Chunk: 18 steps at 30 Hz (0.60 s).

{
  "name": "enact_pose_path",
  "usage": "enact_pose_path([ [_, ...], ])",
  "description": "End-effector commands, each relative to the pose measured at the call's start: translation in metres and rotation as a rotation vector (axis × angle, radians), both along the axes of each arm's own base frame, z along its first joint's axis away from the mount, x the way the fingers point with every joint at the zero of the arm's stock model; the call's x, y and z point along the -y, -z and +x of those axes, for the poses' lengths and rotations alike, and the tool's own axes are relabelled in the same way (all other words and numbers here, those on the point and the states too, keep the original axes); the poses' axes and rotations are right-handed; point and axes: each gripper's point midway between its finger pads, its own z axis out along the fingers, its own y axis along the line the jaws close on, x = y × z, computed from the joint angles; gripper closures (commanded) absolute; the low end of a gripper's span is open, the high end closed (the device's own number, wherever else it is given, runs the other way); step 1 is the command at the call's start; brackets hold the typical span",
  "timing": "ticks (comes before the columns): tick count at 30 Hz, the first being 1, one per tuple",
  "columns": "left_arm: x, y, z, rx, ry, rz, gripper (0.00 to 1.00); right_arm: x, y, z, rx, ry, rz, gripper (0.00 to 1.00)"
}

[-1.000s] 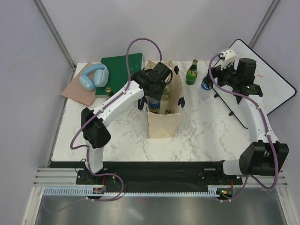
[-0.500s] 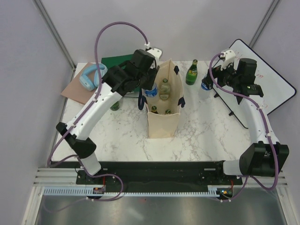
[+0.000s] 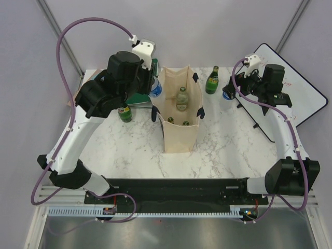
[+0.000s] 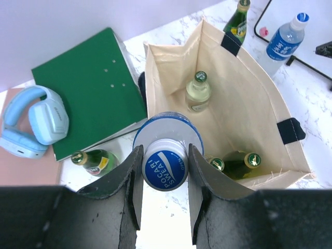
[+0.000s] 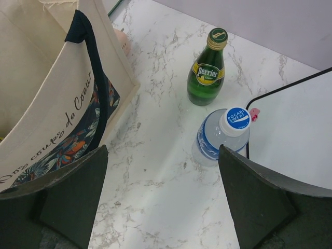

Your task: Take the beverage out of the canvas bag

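Note:
The canvas bag [image 3: 180,139] stands open at mid-table, cream with navy handles. My left gripper [image 4: 165,151] is shut on the blue cap of a Pocari Sweat bottle [image 3: 155,88], the beverage, which hangs over the bag's left rim [image 4: 147,78], outside the opening. Inside the bag [image 4: 244,78] a pale glass bottle [image 4: 197,93] stands, and two green bottles [image 4: 243,163] stand at the bottom. My right gripper [image 5: 162,155] hangs open above the marble to the right of the bag [image 5: 46,119], with nothing between its fingers.
A green Perrier bottle [image 5: 207,70] and a second Pocari Sweat bottle [image 5: 224,136] stand right of the bag, beside a whiteboard [image 3: 303,91]. Left of the bag lie a green book [image 4: 88,88], blue headphones [image 4: 33,122] and a small green bottle [image 3: 124,113].
My left arm has risen and swung left, lifting the Pocari Sweat bottle up out of the bag to beyond its left rim. The right arm has stayed still.

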Motion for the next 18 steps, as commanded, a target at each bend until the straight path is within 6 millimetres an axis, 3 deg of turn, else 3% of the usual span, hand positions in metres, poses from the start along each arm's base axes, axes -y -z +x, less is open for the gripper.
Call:
enact_pose_path([
  [1, -0.043, -0.09, -0.006, 0.28, -0.114, -0.123, 0.98, -0.007, -0.036, -0.006, 0.085, -0.036, 0.015, 0.05],
  [6, -0.072, -0.105, -0.022, 0.34, -0.175, -0.156, 0.98, -0.008, -0.035, -0.008, 0.082, -0.04, 0.018, 0.05],
  [10, -0.084, -0.098, -0.026, 0.347, -0.206, -0.157, 0.98, -0.01, -0.036, -0.009, 0.082, -0.05, 0.022, 0.05],
  [11, -0.084, -0.084, -0.023, 0.325, -0.209, -0.135, 0.98, -0.01, -0.037, -0.009, 0.084, -0.05, 0.021, 0.05],
  [13, -0.086, -0.077, -0.025, 0.317, -0.215, -0.148, 0.98, -0.011, -0.039, -0.01, 0.087, -0.059, 0.025, 0.05],
  [14, -0.083, -0.06, -0.021, 0.288, -0.216, -0.122, 0.98, -0.012, -0.039, -0.01, 0.089, -0.061, 0.026, 0.05],
  [16, -0.086, -0.051, -0.022, 0.277, -0.222, -0.135, 0.98, -0.015, -0.042, -0.013, 0.09, -0.079, 0.031, 0.05],
  [18, -0.085, -0.028, -0.017, 0.234, -0.226, -0.122, 0.98, -0.018, -0.039, -0.015, 0.073, -0.101, 0.034, 0.05],
])
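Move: The left gripper already holds the Pocari bottle by its cap, high over the canvas bag's left rim. The open table spot it is heading for lies about 10 cm left, roughly level front to back and some 43 cm below. Beyond that spot, the small green bottle stands 8 cm ahead and 12 cm left of the hand; the bag's middle is 7 cm ahead and 12 cm right. From the right gripper, the spot is about 39 cm left, 11 cm back and 28 cm down. Swing the left gripper about 9 cm left and a little back, away from the bag towards the free table, keeping the cap pinched. Let it rise some 4 cm over the first two thirds, then start sinking, about 3 cm by the end, while the hand turns some 10 degrees counter-clockwise and its fingers tip up slightly. ##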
